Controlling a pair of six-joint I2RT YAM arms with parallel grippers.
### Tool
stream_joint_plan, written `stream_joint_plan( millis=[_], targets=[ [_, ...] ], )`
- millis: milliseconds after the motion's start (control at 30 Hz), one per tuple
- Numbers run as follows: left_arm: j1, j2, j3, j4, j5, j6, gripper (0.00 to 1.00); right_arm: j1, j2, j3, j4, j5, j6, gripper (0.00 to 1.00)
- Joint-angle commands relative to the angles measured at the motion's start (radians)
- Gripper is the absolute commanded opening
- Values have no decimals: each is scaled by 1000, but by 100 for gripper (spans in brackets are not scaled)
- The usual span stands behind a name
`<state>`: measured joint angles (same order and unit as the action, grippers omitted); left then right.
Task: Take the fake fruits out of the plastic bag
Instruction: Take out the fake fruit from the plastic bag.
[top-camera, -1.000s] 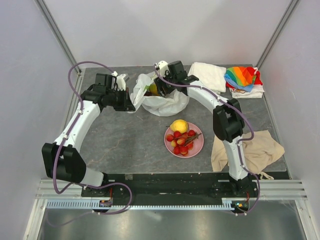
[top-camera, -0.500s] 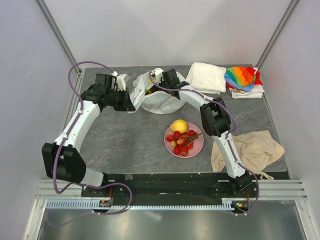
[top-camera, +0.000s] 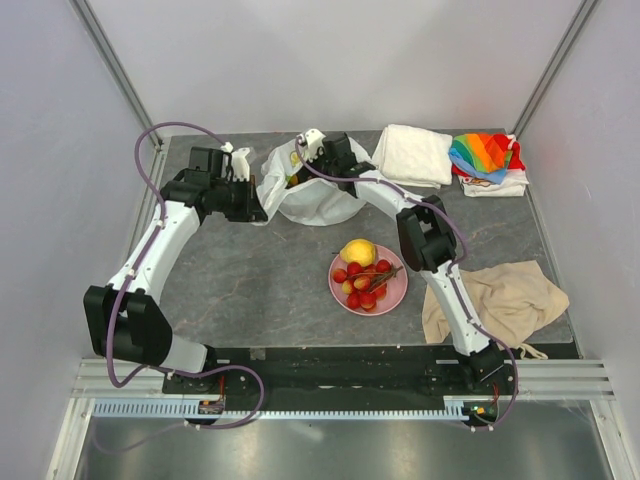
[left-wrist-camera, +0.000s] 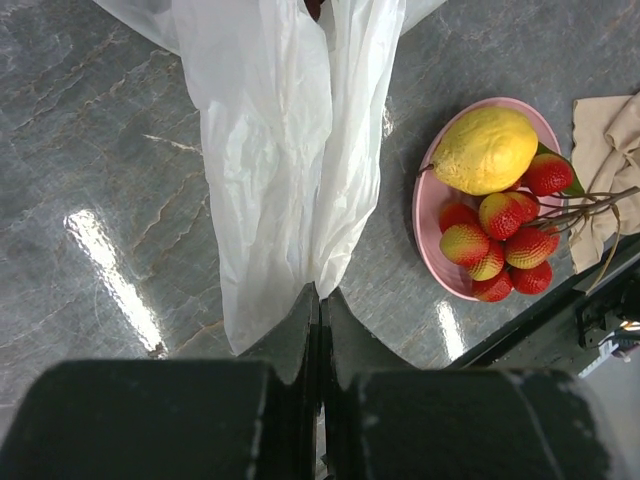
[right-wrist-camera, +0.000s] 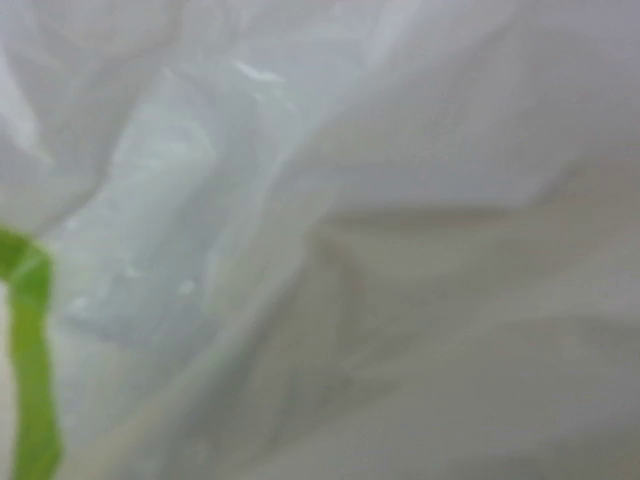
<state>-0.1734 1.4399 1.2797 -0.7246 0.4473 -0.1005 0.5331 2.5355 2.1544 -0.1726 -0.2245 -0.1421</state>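
The white plastic bag (top-camera: 315, 198) stands bunched at the back middle of the table. My left gripper (top-camera: 257, 207) is shut on its left edge; in the left wrist view the jaws (left-wrist-camera: 320, 291) pinch the thin plastic (left-wrist-camera: 285, 150). My right gripper (top-camera: 305, 168) reaches into the bag's mouth, its fingers hidden. The right wrist view shows only blurred white plastic with a green print (right-wrist-camera: 30, 350). A yellow lemon (top-camera: 358, 251) and a red fruit cluster (top-camera: 365, 283) lie on the pink plate (top-camera: 399, 293). A bit of orange-yellow fruit shows in the bag's mouth.
A folded white cloth (top-camera: 413, 153) and a rainbow cloth (top-camera: 482, 155) lie at the back right. A beige cloth (top-camera: 505, 300) lies at the right front beside the plate. Enclosure walls stand close on three sides.
My right arm has swung left and pushed deeper into the bag's mouth. The bag has bunched up and shifted left. The left arm has held still.
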Motion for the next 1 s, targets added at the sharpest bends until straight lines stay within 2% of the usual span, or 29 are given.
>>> stream_joint_plan(
  millis=[0, 200, 300, 533, 767, 967],
  targets=[
    [11, -1, 17, 5, -21, 48, 2, 2, 78, 88, 41, -25, 42, 77],
    [17, 19, 26, -1, -30, 56, 2, 1, 39, 94, 45, -49, 38, 51],
    [18, 31, 40, 5, -38, 54, 2, -19, -75, 20, 41, -105, 62, 46],
    [26, 62, 99, 33, -74, 42, 2, -65, -418, -243, -37, -225, 84, 44],
    [28, 114, 211, 47, -71, 39, 2, -65, -570, -419, -151, -277, 42, 42],
    [28, 157, 297, 47, -42, 16, 2, -68, -678, -485, -287, -279, -52, 42]
  ],
)
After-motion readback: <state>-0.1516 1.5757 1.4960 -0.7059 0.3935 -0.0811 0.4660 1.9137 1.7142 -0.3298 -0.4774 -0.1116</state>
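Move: The mango lies in the bag just off the right fingertips, roughly 2 cm ahead, 2 cm left and 2 cm below that open hand. The lemon on the plate is about 17 cm back and 13 cm right of the right hand, the plate's middle some 22 cm back and 15 cm right. From the left hand, already pinching the bag's edge, the mango is about 22 cm ahead, 6 cm right and 14 cm lower. The mango is pinched in the bag as the right fingers close after a small dip forward-left; the right hand then lifts it fast, net about 15 cm up, 12 cm back and 6 cm right, towards the plate, sinking slightly at the end. The left hand keeps its shut grip on the bag's edge, dips a little, then carries it some 6 cm forward and 3 cm up. ##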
